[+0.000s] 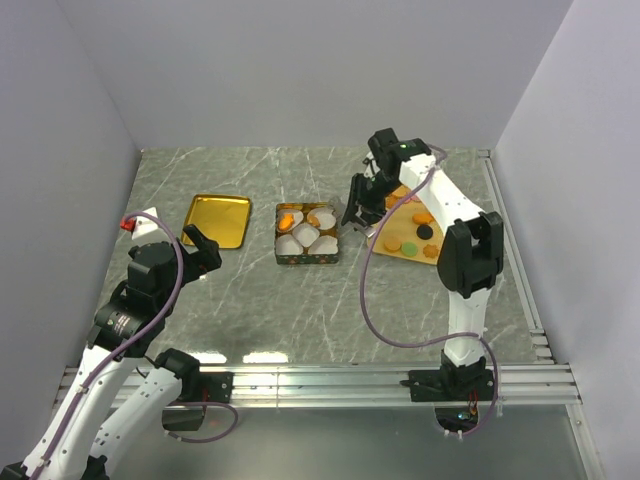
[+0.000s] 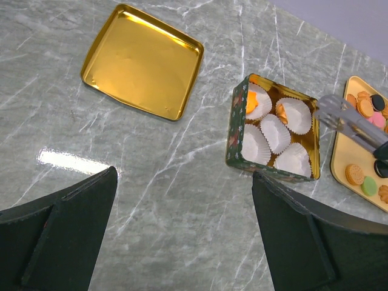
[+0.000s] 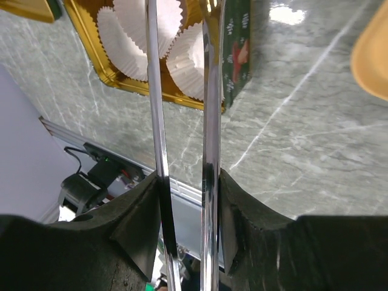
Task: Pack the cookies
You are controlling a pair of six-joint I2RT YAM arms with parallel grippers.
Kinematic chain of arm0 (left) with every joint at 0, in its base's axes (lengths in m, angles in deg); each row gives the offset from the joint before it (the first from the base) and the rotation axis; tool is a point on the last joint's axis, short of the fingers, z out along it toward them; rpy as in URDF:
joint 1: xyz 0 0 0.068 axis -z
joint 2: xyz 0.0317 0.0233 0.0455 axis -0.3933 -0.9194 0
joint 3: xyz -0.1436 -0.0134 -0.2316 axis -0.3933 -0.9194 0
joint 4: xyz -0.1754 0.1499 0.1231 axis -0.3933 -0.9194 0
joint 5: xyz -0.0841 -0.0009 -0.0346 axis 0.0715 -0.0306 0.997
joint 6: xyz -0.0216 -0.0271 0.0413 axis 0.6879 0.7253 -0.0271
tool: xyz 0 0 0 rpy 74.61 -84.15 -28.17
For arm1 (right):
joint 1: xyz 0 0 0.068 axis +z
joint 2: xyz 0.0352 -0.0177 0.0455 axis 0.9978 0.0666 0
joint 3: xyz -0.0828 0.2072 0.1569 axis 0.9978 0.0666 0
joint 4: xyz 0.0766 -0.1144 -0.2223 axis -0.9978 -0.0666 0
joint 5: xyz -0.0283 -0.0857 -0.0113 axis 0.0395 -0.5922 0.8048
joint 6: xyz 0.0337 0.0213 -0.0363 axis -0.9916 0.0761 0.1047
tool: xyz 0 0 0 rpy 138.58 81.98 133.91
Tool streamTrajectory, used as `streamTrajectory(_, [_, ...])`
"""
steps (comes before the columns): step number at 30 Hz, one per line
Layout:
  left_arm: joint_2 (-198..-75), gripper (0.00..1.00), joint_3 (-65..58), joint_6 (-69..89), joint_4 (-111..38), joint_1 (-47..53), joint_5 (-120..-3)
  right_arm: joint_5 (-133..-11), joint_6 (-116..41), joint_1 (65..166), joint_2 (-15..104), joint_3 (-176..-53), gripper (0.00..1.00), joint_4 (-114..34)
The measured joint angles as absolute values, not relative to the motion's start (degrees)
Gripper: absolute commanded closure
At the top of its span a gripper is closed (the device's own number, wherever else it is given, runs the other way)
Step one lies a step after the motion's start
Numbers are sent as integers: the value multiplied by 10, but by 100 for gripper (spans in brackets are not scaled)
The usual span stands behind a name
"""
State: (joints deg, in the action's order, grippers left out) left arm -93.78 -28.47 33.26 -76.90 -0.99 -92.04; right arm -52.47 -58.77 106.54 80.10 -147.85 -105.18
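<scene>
Several round cookies (image 1: 408,243), orange, pink, green and dark brown, lie on a yellow tray (image 1: 392,256) right of centre; they also show in the left wrist view (image 2: 367,106). A green tin (image 1: 307,261) holds white paper cups, and two far cups carry orange cookies (image 1: 288,218). My right gripper (image 1: 362,207) is shut on metal tongs (image 3: 209,91), whose tips reach over the tin's right side (image 2: 330,109); I see no cookie between them. My left gripper (image 1: 200,250) is open and empty above bare table, left of the tin.
The tin's gold lid (image 1: 217,220) lies upside down left of the tin. A small white and red object (image 1: 140,222) sits at the far left by the wall. Walls close in the table on three sides.
</scene>
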Motion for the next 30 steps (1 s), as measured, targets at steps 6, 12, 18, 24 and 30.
streamTrajectory(6, [-938, 1, -285, 333, -769, -10, -920, -529, -574, 1025, 746, -1462, 54, -1060])
streamTrajectory(12, [-938, 1, -285, 332, -769, -8, -920, -530, -553, 963, 672, -1390, 54, -1058])
streamTrajectory(18, [-938, 1, -285, 333, -769, -3, -920, -535, -532, 893, 634, -1320, 54, -1060])
streamTrajectory(24, [-938, 1, -285, 333, -769, -2, -920, -537, -519, 869, 633, -1301, 54, -1057])
streamTrajectory(30, [-938, 1, -285, 333, -769, -2, -920, -535, -512, 849, 670, -1320, 53, -1053])
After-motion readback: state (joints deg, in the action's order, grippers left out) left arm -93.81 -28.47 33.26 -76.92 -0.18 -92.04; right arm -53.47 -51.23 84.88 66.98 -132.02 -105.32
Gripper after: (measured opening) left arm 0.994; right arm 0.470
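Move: The right hand, already gripping the silver tongs, has the middle of the cookie tray about 12 cm to its right, 2 cm ahead and some 15 cm below. The black cookie lies roughly 16 cm to the hand's right and 1 cm back; the cookie box lies about 12 cm to its left and 2 cm back. From the idle left hand the tray is about 45 cm right and 13 cm ahead. The right hand carries the empty tongs away from the cookie box, sweeping about 15 cm to the right over the cookie tray in a shallow arc that rises some 4 cm and then sinks back to about its starting height. The wrist turns about 15 degrees clockwise on the way, while the fingers keep their hold on the tongs and the tips stay pointing down and to the left, slowing over the cookies. ##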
